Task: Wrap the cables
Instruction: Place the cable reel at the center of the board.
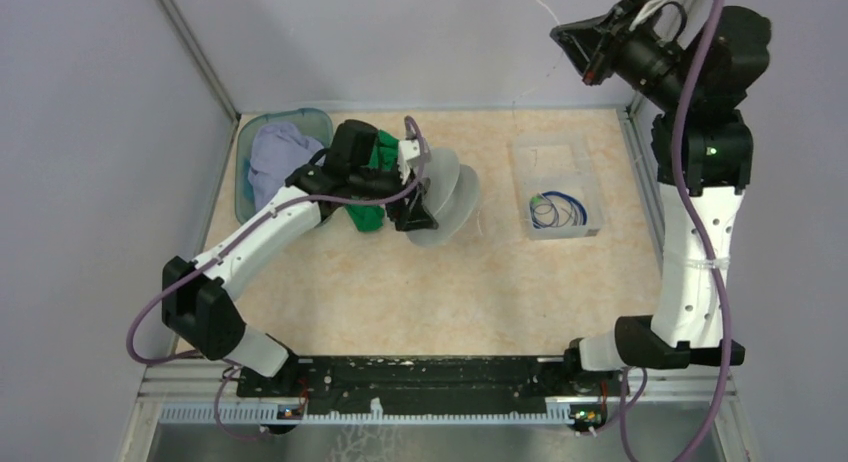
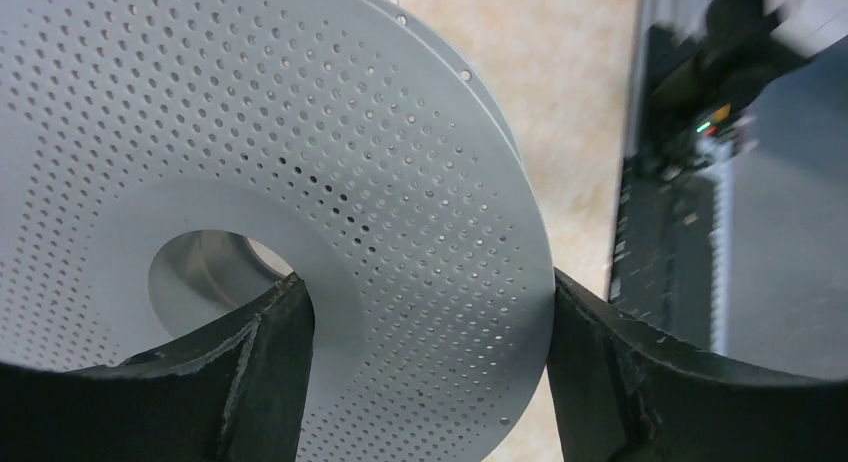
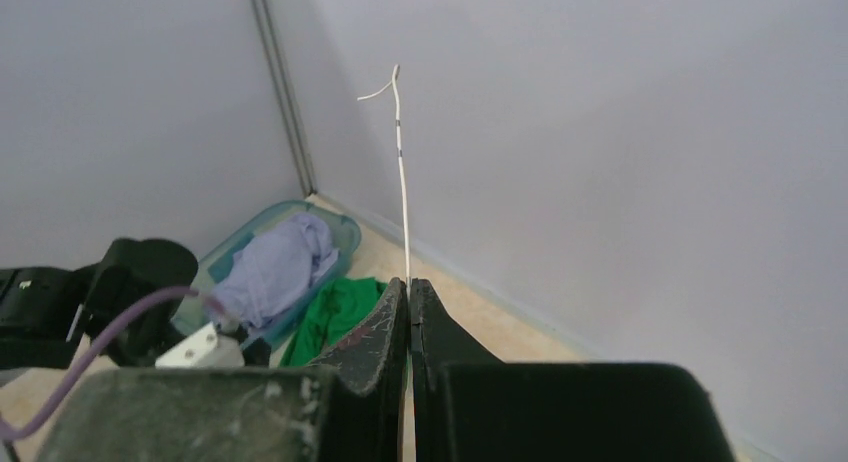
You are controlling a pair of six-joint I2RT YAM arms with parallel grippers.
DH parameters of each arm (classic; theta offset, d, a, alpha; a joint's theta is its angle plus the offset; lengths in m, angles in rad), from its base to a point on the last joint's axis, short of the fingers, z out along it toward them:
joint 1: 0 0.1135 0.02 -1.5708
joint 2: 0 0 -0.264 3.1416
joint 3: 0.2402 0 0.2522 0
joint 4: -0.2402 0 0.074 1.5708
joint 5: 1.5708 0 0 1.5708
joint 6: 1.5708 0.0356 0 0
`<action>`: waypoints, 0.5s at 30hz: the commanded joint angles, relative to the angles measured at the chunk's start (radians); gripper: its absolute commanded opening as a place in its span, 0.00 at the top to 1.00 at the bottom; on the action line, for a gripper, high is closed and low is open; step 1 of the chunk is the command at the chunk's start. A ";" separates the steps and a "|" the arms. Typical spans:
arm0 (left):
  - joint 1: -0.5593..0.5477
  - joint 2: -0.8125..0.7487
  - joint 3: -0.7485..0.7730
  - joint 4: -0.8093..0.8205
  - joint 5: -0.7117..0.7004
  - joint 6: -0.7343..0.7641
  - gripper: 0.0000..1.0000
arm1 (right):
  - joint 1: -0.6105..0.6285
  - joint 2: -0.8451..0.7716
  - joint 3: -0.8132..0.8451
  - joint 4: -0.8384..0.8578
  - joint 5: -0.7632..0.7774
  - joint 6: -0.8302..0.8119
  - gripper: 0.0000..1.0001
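A round pale-grey perforated spool (image 1: 447, 195) is held tilted above mid-table. My left gripper (image 1: 417, 204) is shut on its near flange (image 2: 330, 152). In the left wrist view the gripper (image 2: 425, 292) has one finger (image 2: 265, 367) in the centre hole and the other (image 2: 600, 372) against the rim. My right gripper (image 1: 580, 44) is raised high at the back right. In its wrist view it (image 3: 410, 282) is shut on the hair-thin whitish cable (image 3: 402, 162), whose free end sticks up past the tips. The dark blue cable (image 1: 557, 213), with a green bit, lies coiled in a clear box (image 1: 521, 172).
A teal bin (image 1: 244, 147) holding a lavender cloth (image 1: 278, 154) sits in the back left corner. A green cloth (image 1: 366, 218) lies under the left arm beside it. Grey walls close in the back and both sides. A black rail (image 1: 430, 377) runs along the near edge.
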 commanded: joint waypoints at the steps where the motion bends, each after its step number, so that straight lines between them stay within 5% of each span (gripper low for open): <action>1: 0.053 -0.049 -0.092 0.369 0.269 -0.477 1.00 | 0.060 0.001 -0.128 0.008 0.043 -0.032 1.00; 9: 0.173 -0.044 -0.434 1.099 0.410 -1.167 1.00 | 0.075 -0.035 -0.307 -0.031 0.014 -0.144 1.00; 15: 0.203 0.002 -0.524 1.251 0.400 -1.281 0.99 | 0.087 -0.109 -0.499 -0.012 -0.041 -0.232 1.00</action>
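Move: The cable reel is already off the board, gripped in the left fingers, its middle about 4 cm ahead and 3 cm right of that hand, nearly level with it. The board's center lies roughly 5 cm ahead, 1 cm right and 21 cm below; the green cloth is some 16 cm ahead, 11 cm left, 21 cm below. From the right hand, the reel is about 14 cm left, 1 cm back and 36 cm lower; the clear box is 8 cm ahead, 12 cm right, 55 cm below. The reel is turned nearly on edge in the air: the left hand keeps its hold, one finger at the hub hole and one at the rim, and swings and rolls some 50 degrees almost on the spot, its downward-slanting fingers coming up to point nearly level to the right. The shut right hand, still pinching the white cable, drops about 16 cm and edges forward, bringing it closer to the reel. ##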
